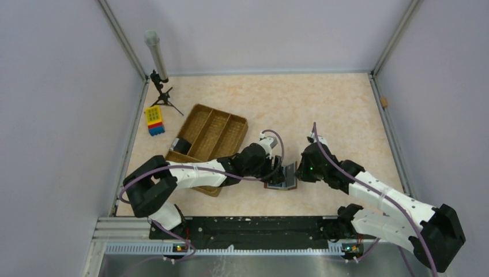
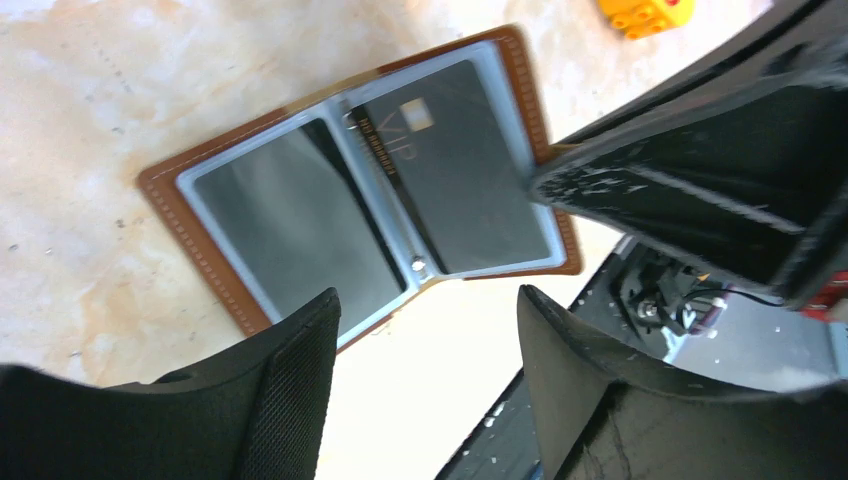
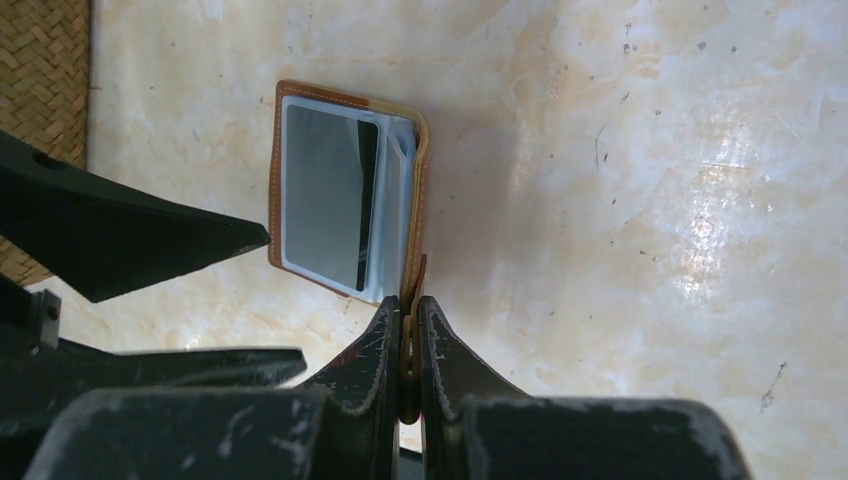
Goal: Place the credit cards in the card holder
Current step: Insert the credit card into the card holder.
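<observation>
The brown card holder (image 2: 195, 255) lies open on the table, its two clear sleeves facing up. A dark credit card (image 2: 450, 170) marked VIP fills the right sleeve; the left sleeve shows a glossy grey card (image 2: 290, 220). My left gripper (image 2: 428, 300) hovers just above the holder's near edge, open, with nothing between its fingers. My right gripper (image 3: 410, 305) is shut on the holder's brown cover flap (image 3: 412, 285), holding that flap upright beside the sleeves (image 3: 325, 190). In the top view both grippers meet over the holder (image 1: 282, 183).
A large woven compartment tray (image 1: 210, 135) sits to the left behind the left arm, also at the right wrist view's left edge (image 3: 45, 70). A yellow-and-blue block (image 1: 154, 120) and a small tripod (image 1: 163, 95) stand at the far left. Enclosure walls ring the table.
</observation>
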Robot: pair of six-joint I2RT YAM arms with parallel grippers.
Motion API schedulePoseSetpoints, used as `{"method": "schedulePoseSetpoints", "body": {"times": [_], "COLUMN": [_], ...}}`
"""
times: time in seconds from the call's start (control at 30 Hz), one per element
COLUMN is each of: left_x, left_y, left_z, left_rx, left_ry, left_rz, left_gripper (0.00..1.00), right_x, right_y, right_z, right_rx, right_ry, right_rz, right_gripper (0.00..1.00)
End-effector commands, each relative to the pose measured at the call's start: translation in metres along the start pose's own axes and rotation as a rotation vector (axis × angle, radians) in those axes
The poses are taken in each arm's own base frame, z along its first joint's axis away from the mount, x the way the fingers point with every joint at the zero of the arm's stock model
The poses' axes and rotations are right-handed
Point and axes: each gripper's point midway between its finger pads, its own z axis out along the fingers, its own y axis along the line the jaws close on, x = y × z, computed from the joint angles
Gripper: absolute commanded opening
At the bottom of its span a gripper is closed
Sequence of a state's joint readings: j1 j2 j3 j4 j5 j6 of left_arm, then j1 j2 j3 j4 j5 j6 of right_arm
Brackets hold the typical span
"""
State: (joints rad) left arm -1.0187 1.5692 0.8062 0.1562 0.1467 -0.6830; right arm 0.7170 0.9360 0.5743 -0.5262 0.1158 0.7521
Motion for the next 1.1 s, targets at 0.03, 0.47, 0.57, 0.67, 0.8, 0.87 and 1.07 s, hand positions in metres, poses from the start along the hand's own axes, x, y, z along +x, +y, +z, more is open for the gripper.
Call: {"method": "schedulePoseSetpoints", "body": {"times": [0.03, 0.47, 0.57, 0.67, 0.8, 0.87, 1.07], "left_x": [0.004, 0.022, 0.027, 0.031, 0.035, 0.036, 0.04], "left_y": [0.014, 0.035, 0.039, 0.044, 0.049, 0.05, 0.052], "left_z": [0.001, 0.016, 0.017, 0.018, 0.019, 0.02, 0.023], "left_rx": [-0.006, -0.011, -0.013, -0.023, -0.03, -0.03, -0.011], "left_ry": [-0.039, -0.017, -0.007, 0.001, 0.012, 0.016, 0.029], "left_rz": [-0.032, -0.09, -0.105, -0.117, -0.13, -0.135, -0.161], "left_gripper": [0.61, 0.38, 0.33, 0.27, 0.24, 0.23, 0.14], "right_x": [-0.015, -0.006, -0.003, 0.001, 0.004, 0.005, 0.004], "right_y": [0.014, 0.045, 0.045, 0.047, 0.045, 0.043, 0.053], "right_z": [-0.008, 0.007, 0.012, 0.016, 0.021, 0.023, 0.022], "right_rx": [-0.037, -0.222, -0.231, -0.246, -0.241, -0.232, -0.293], "right_ry": [-0.018, -0.005, 0.004, 0.012, 0.017, 0.022, 0.011], "right_rz": [-0.026, 0.02, 0.022, 0.027, 0.032, 0.031, 0.039], "right_gripper": [0.0, 0.0, 0.0, 0.0, 0.0, 0.0, 0.0]}}
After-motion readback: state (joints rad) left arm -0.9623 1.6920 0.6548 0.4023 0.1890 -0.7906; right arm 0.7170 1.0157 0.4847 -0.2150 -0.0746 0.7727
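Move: Over the open card holder, the left hand has its middle about 3 cm ahead, 2 cm to the right and 7 cm below. The holder's right panel with the VIP card lies some 3 cm ahead, 5 cm right and 4 cm below; the tray's middle is roughly 9 cm ahead, 26 cm left and 6 cm below. From the right hand, already pinching the right panel's edge, the holder's middle is about 3 cm ahead, 5 cm left and 5 cm below. Sinking about 5.5 cm with a small early shift to the left, the left hand comes down inside the open holder beside its spine, its wide-open fingers drawing nearly shut. Meanwhile the right hand keeps its pinch on the right panel's edge and carries it about 5 cm left, towards the left hand, rolling some 10 degrees so its left side rises. Whether the left fingertips touch the card or pocket can't be seen. ##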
